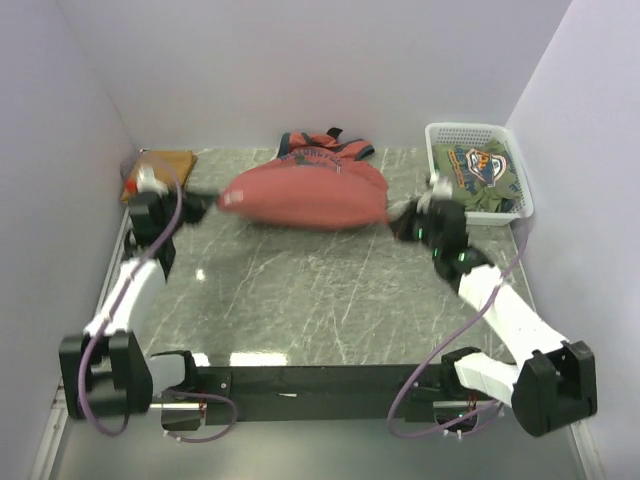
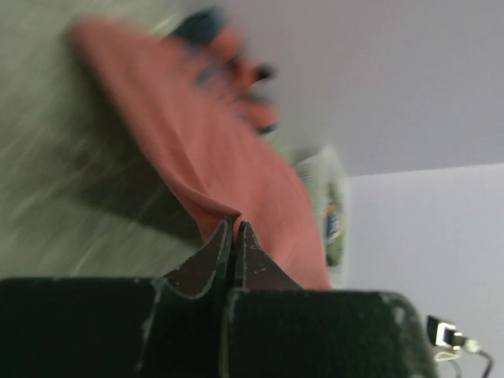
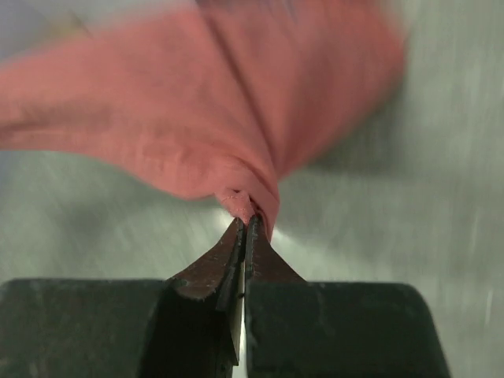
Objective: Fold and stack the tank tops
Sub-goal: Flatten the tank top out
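The rust-red tank top (image 1: 305,195) hangs stretched between both grippers over the back of the table, its dark-trimmed neck and straps (image 1: 318,141) lying toward the back wall. My left gripper (image 1: 207,203) is shut on the cloth's left end. My right gripper (image 1: 397,216) is shut on its right end. In the left wrist view the closed tips (image 2: 235,223) pinch a fold of the red cloth (image 2: 213,150). In the right wrist view the tips (image 3: 246,221) clamp a bunched corner of it (image 3: 197,102). A folded tan-brown tank top (image 1: 165,163) lies in the back left corner.
A white mesh basket (image 1: 515,150) stands at the back right against the wall, holding a green printed garment (image 1: 480,170); it also shows blurred in the left wrist view as the basket (image 2: 319,169). The grey marble table (image 1: 320,300) is walled on three sides.
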`<state>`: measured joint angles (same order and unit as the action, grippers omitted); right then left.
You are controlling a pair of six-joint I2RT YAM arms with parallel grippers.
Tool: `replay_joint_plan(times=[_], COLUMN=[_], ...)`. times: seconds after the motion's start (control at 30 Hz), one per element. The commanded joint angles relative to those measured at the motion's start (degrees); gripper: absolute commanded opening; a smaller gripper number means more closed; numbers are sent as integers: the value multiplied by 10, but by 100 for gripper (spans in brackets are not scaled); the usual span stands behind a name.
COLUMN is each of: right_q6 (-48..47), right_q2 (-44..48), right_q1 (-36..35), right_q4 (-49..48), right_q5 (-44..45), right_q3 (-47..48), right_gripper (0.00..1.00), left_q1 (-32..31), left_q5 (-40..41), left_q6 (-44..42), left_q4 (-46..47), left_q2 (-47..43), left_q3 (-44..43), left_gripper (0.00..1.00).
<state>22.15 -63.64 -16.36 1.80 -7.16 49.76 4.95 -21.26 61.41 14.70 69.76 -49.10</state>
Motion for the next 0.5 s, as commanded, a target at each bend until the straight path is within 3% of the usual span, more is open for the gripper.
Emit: replay_joint_plan(times=[0.0, 0.13, 0.17, 0.2, 0.27, 0.33, 0.47], right_q6=[70, 134, 142, 154, 181, 203, 222], right_q2=[96, 172, 186, 215, 263, 287, 287], right_q1=[-5, -12, -15, -23, -27, -28, -29], right_q4=[-1, 46, 74, 96, 159, 190, 242], right_q5=[-26, -43, -50, -38, -13, 32, 71], right_q3=[-138, -249, -260, -270, -274, -280, -283], right_gripper=[0, 47, 53, 59, 65, 69, 66], left_q1=[0, -1, -1, -2, -1, -1, -2], left_q5=[35, 29, 27, 24, 23, 37, 74], left_q6=[-1, -8, -12, -16, -36, -42, -65], left_q4=[-60, -145, -170, -185, -229, -273, -317], left_q2=[-129, -237, -274, -290, -339, -365, -383], left_q3=[135, 248, 264, 289, 307, 309, 286], left_gripper=[1, 6, 28, 35, 51, 61, 61])
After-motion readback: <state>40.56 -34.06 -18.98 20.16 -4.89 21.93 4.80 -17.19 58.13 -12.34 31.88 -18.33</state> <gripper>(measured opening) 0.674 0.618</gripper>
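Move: Both hands hold the red tank top's hem corners over the table. The strip of bare table where the hem will lie is about 22 cm back and 22 cm below the left hand, and about 22 cm back and 18 cm below the right hand. The tank top's neck end lies about 14 cm ahead and 24 cm right of the left hand. The folded brown tank top is some 7 cm ahead and 13 cm left of that hand; the white basket is 14 cm ahead and 17 cm right of the right hand. Both hands whip the red tank top's hem down and back towards the robot, about 15 cm each way, away from the neck end, dropping fastest at the start while the fingers tip some 20 degrees further down. Partway through, the right fingers and just after them the left ones open wide and let go of the hem corners; both hands then ease back a little farther over the lower part of the cloth, the right rising slightly. ##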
